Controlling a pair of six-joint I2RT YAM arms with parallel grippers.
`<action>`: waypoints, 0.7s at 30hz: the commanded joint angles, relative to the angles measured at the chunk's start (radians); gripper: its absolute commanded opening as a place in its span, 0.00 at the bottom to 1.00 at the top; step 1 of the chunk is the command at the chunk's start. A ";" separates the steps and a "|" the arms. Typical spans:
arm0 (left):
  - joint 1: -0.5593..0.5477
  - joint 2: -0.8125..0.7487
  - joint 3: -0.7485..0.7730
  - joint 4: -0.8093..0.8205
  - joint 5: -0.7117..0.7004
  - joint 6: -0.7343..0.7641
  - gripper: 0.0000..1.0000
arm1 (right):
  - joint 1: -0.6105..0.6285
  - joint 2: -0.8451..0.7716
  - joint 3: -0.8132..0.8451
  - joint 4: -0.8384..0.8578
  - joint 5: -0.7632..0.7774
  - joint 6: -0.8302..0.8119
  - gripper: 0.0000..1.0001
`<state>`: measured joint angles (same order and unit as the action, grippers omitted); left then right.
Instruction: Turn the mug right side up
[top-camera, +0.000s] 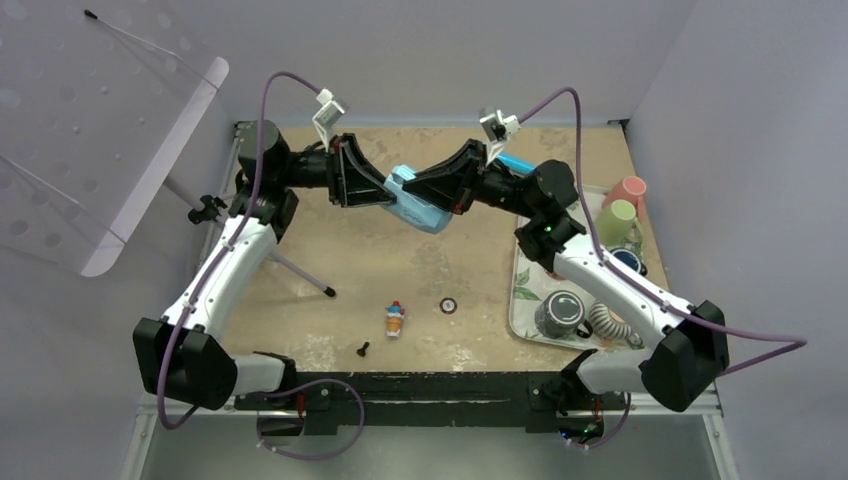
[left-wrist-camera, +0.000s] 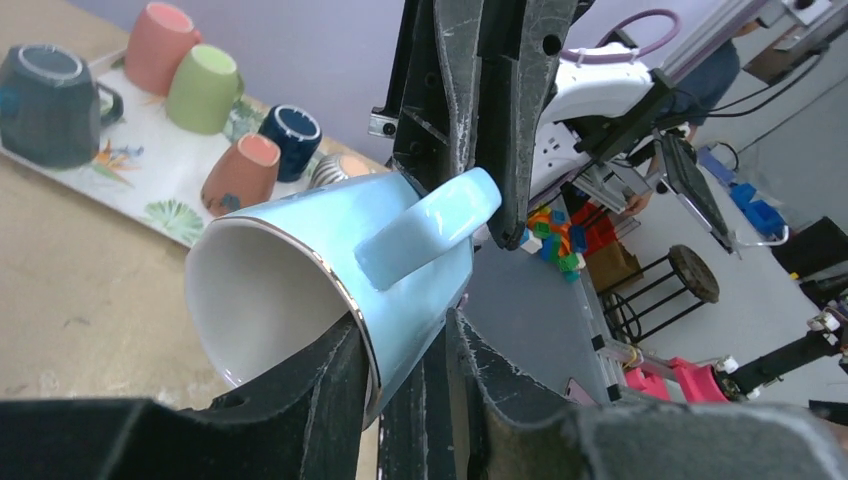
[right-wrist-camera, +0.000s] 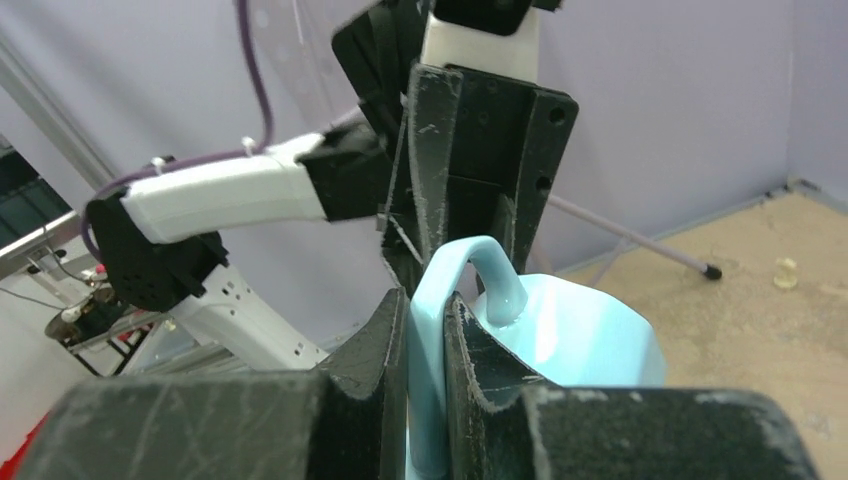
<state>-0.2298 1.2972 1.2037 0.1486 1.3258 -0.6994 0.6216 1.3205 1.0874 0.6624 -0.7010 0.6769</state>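
Observation:
The light blue mug hangs in the air over the back middle of the table, tilted on its side, held by my right gripper alone. My left gripper is still closing on the mug's rim and wall. In the left wrist view the left gripper has one finger inside the white opening and one outside the mug. My right gripper is shut on the handle. In the right wrist view the right gripper pinches the handle, with the mug body beyond.
A floral tray at the right holds several mugs: pink, green, navy, dark grey. A small ice-cream toy, a ring and a black peg lie on the table. A tripod leg stands at the left.

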 joint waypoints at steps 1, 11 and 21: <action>-0.010 0.043 -0.044 0.859 0.063 -0.694 0.33 | -0.004 -0.075 0.034 0.058 0.022 -0.028 0.00; -0.055 0.158 0.025 1.222 0.077 -1.092 0.21 | 0.001 -0.088 0.068 0.041 0.029 -0.032 0.00; -0.089 0.027 -0.007 0.758 0.111 -0.691 0.00 | 0.001 -0.070 0.102 -0.032 0.071 -0.057 0.00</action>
<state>-0.2771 1.4307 1.1824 1.0893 1.4101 -1.6329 0.6231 1.2476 1.1210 0.6621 -0.7612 0.6640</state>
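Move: The light-blue mug hangs on its side between the hands, its handle already in the right fingers. The mug's middle lies about 5 cm right of the left hand and 1 cm back, nearly level; the right gripper's tips are some 4 cm right of the left hand and 2 cm ahead. From the right hand, the mug's middle is about 1 cm right, 3 cm back and 2 cm lower. Left fingers close on the mug's rim while both hands, right keeping the handle, rise and draw back 3–4 cm. ##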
